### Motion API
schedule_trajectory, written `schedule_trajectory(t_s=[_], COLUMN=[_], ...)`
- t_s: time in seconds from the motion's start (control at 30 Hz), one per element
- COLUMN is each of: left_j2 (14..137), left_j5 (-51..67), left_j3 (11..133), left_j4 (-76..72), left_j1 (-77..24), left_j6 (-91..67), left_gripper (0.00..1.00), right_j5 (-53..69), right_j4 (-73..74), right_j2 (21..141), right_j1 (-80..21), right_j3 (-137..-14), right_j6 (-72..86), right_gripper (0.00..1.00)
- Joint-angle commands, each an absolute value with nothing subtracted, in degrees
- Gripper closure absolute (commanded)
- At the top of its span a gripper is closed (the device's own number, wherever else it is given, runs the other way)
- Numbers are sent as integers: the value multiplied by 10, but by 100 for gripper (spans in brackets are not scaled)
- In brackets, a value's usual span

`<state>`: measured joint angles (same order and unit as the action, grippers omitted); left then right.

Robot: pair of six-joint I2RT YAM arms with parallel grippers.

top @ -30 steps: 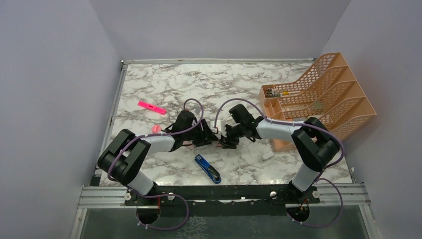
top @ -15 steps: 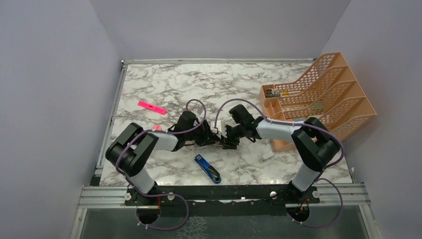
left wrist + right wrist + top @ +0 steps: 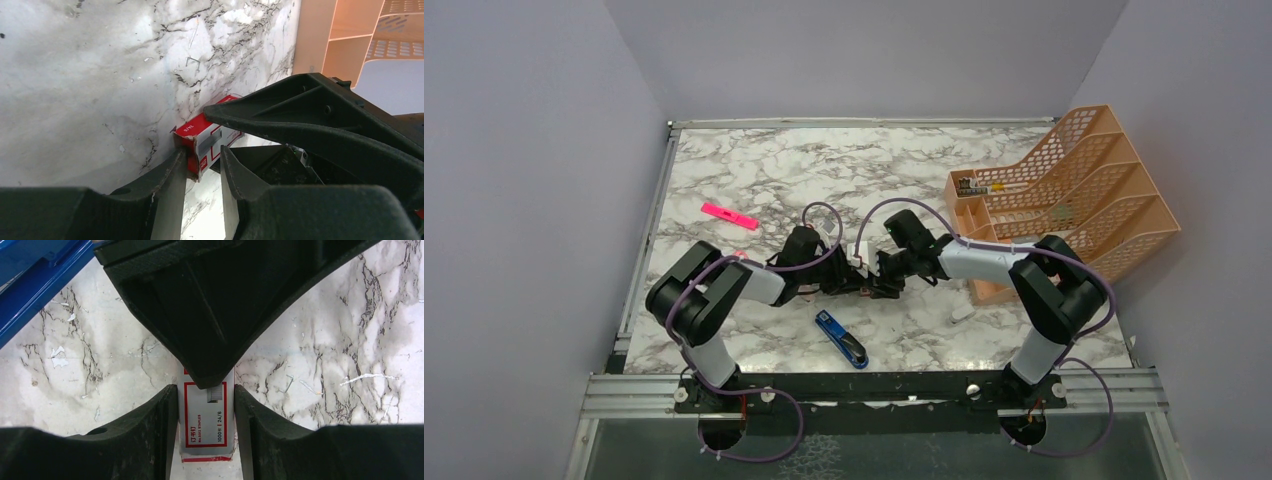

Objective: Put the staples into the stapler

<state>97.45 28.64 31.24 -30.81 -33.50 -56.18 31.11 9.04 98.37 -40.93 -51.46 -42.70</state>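
The red-and-white staple box (image 3: 205, 425) sits lengthwise in my right gripper (image 3: 205, 390), which is shut on its two long sides. The staples themselves are hidden inside it. My left gripper (image 3: 202, 162) faces the right one at the table's middle, its jaws narrowly open round the box's (image 3: 207, 135) torn end. One finger (image 3: 172, 172) rests on the red side and the other stands just off the white face. The blue stapler (image 3: 841, 338) lies on the marble in front of both grippers, apart from them; its blue edge (image 3: 30, 275) shows in the right wrist view.
An orange mesh file tray (image 3: 1064, 195) stands at the right. A pink marker (image 3: 729, 215) lies at the back left and a small white piece (image 3: 962, 313) near the right arm. Loose bent staples (image 3: 192, 61) are scattered on the marble.
The left arm has swung inward toward the middle, and its jaws have narrowed round the box's end. The right arm has hardly moved and keeps its hold.
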Motion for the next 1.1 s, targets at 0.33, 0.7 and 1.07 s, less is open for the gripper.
schedule_trajectory(t_s=[0.33, 0.7, 1.07], left_j2=[1007, 1005, 990], left_j5=[315, 317, 317], left_j3=[308, 308, 293], left_j4=[-380, -380, -376], left_j1=[-338, -330, -327], left_j6=[-571, -559, -547], left_gripper=[70, 72, 67], right_j5=[328, 180, 55], right_j4=[34, -58, 65], right_j2=[975, 806, 693], right_j1=[-410, -407, -408], right_j3=[-516, -444, -444], right_j6=[-378, -181, 97], right_gripper=[44, 26, 6])
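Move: The staple box lies flat between the right hand's fingertips, its middle about 1 cm below that hand. From the left hand it is some 2 cm to the right and 1 cm lower, with the left fingertips at its left end. From the right hand, the blue stapler lies about 10 cm back and 6 cm left; the pink eraser is about 14 cm left, level with it; the small white piece is some 15 cm right and 4 cm back. The staple box is handed over to the left fingertips alone: the left hand stays practically in place, keeping its fingers on the box's left end, while the right fingers open wide and come free of its long sides. After a slow start the right hand climbs quickly about 15 cm, drifting only slightly forward and right, swinging clockwise some 35 degrees as its fingertips tip upward about 20. ##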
